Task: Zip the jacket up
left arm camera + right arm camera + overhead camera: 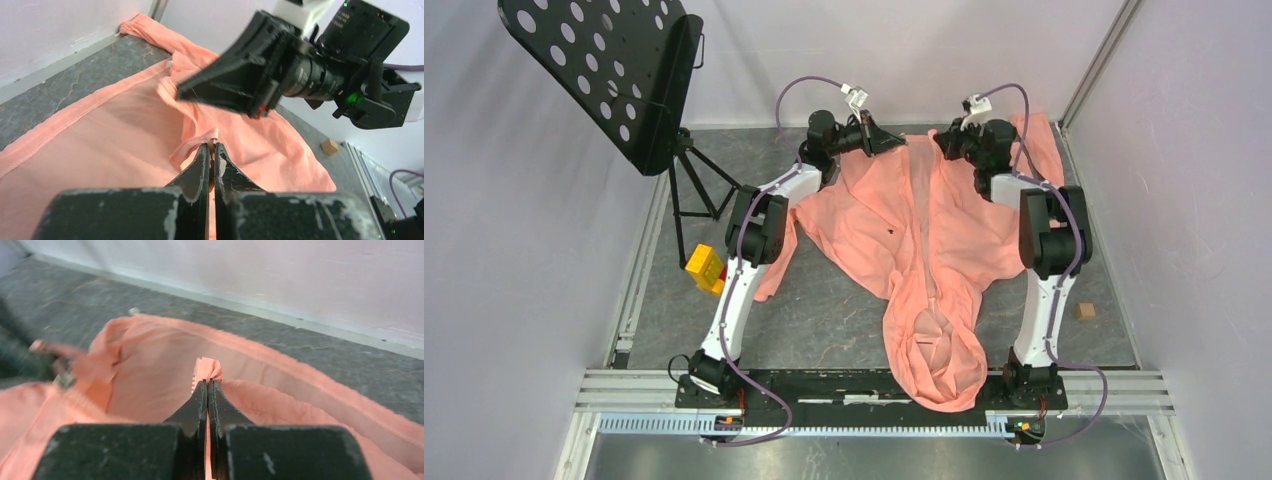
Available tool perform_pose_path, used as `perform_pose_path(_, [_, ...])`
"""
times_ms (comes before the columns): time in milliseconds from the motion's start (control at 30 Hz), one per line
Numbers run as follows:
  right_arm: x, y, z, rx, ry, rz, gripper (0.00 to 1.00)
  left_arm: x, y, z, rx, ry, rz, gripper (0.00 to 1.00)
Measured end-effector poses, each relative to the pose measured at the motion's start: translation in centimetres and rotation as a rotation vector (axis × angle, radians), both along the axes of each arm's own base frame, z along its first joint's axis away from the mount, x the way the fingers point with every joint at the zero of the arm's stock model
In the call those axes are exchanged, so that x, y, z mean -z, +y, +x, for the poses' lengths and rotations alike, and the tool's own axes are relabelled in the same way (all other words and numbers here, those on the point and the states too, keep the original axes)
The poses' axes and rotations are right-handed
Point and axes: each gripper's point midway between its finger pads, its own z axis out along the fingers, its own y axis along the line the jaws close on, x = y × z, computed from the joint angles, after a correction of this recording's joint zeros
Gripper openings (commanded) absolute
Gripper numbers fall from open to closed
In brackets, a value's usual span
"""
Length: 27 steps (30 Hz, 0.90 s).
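The salmon-pink jacket [874,225] lies flat on the table, hood toward the near edge and hem toward the far wall. It is open down its middle, where a strip of its paler inside shows, and a small dark mark [890,231] sits to the left of the strip. Both grippers are at the far hem, close together. My left gripper [211,146] is shut on a fold of the jacket's zipper edge, where a small metal piece [215,134] pokes out. My right gripper [207,381] is shut on the opposite zipper edge, with the teeth [199,371] showing just past its tips.
A black perforated music stand [614,70] on a tripod rises at the far left. A yellow box [705,266] sits beside the left arm. A small wooden block [1083,311] lies right of the right arm. White walls close in on three sides.
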Motion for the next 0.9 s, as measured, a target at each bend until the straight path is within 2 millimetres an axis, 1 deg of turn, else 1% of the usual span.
perform_pose_path(33, [-0.2,0.3,-1.1,-0.032,-0.024,0.005,0.0,-0.3,0.0,-0.2,0.013,-0.017,-0.005,0.02])
perform_pose_path(67, [0.0,0.8,-2.8,-0.075,-0.043,0.01,0.0,-0.6,-0.1,-0.5,0.03,-0.035,-0.012,0.02])
perform_pose_path(133, [0.3,1.4,-5.2,-0.127,-0.063,0.01,0.0,-1.1,-0.1,-1.2,0.064,-0.071,-0.027,0.02])
perform_pose_path(200, [0.6,1.6,-7.3,-0.157,-0.073,0.006,0.0,-1.4,-0.1,-2.1,0.105,-0.106,-0.044,0.02])
perform_pose_path(233, [0.4,1.8,-8.3,-0.169,-0.088,0.006,0.0,-1.4,-0.1,-2.7,0.127,-0.118,-0.05,0.02])
perform_pose_path(300, [-0.2,2.0,-9.9,-0.19,-0.121,0.007,0.0,-1.4,-0.1,-3.6,0.168,-0.138,-0.057,0.02])
perform_pose_path(400, [-2.1,2.4,-12.1,-0.232,-0.204,0.003,0.0,-1.9,-0.1,-4.5,0.207,-0.176,-0.068,0.02])
perform_pose_path(467, [-3.5,2.7,-12.6,-0.264,-0.266,-0.011,0.0,-2.1,-0.2,-5.0,0.229,-0.205,-0.071,0.02])
perform_pose_path(567, [-4.6,3.1,-13.0,-0.3,-0.316,-0.02,0.0,-2.0,-0.5,-5.6,0.253,-0.211,-0.066,0.02])
perform_pose_path(667, [-4.9,3.5,-13.1,-0.34,-0.32,0.002,0.0,-1.5,-1.1,-6.0,0.264,-0.224,-0.054,0.02])
perform_pose_path(733, [-5.0,3.7,-12.9,-0.352,-0.32,0.019,0.0,-0.6,-1.4,-6.3,0.267,-0.22,-0.041,0.02])
perform_pose_path(833, [-4.6,3.5,-12.7,-0.36,-0.303,0.045,0.0,0.6,-1.6,-6.6,0.27,-0.207,-0.027,0.02])
perform_pose_path(900, [-4.3,3.4,-12.7,-0.366,-0.292,0.053,0.0,0.9,-1.7,-6.7,0.273,-0.199,-0.024,0.02])
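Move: Between the closed left fingers is the zip slider on the left front's edge. The right hand's gripped zip edge lies about 9 cm to the left hand's right and 5 cm ahead, near level. From the right hand, the slider is thus about 9 cm left, 5 cm back and near level. The jacket's far hem lies roughly 7 cm ahead of the right hand, 3 cm left and 12 cm below; a dark mark on the jacket sits 10 cm behind the left hand, 15 cm below. Drawing the right front's zip edge back towards the robot, the right hand travels about 13 cm, rising 4 to 5 cm and easing left towards the slider while it turns some 20 degrees counter-clockwise and tips its fingers up. The left hand keeps the slider pinched and comes back about 7 cm, drifting slightly right, first up, then down, turning clockwise. Both grippers stay shut. ##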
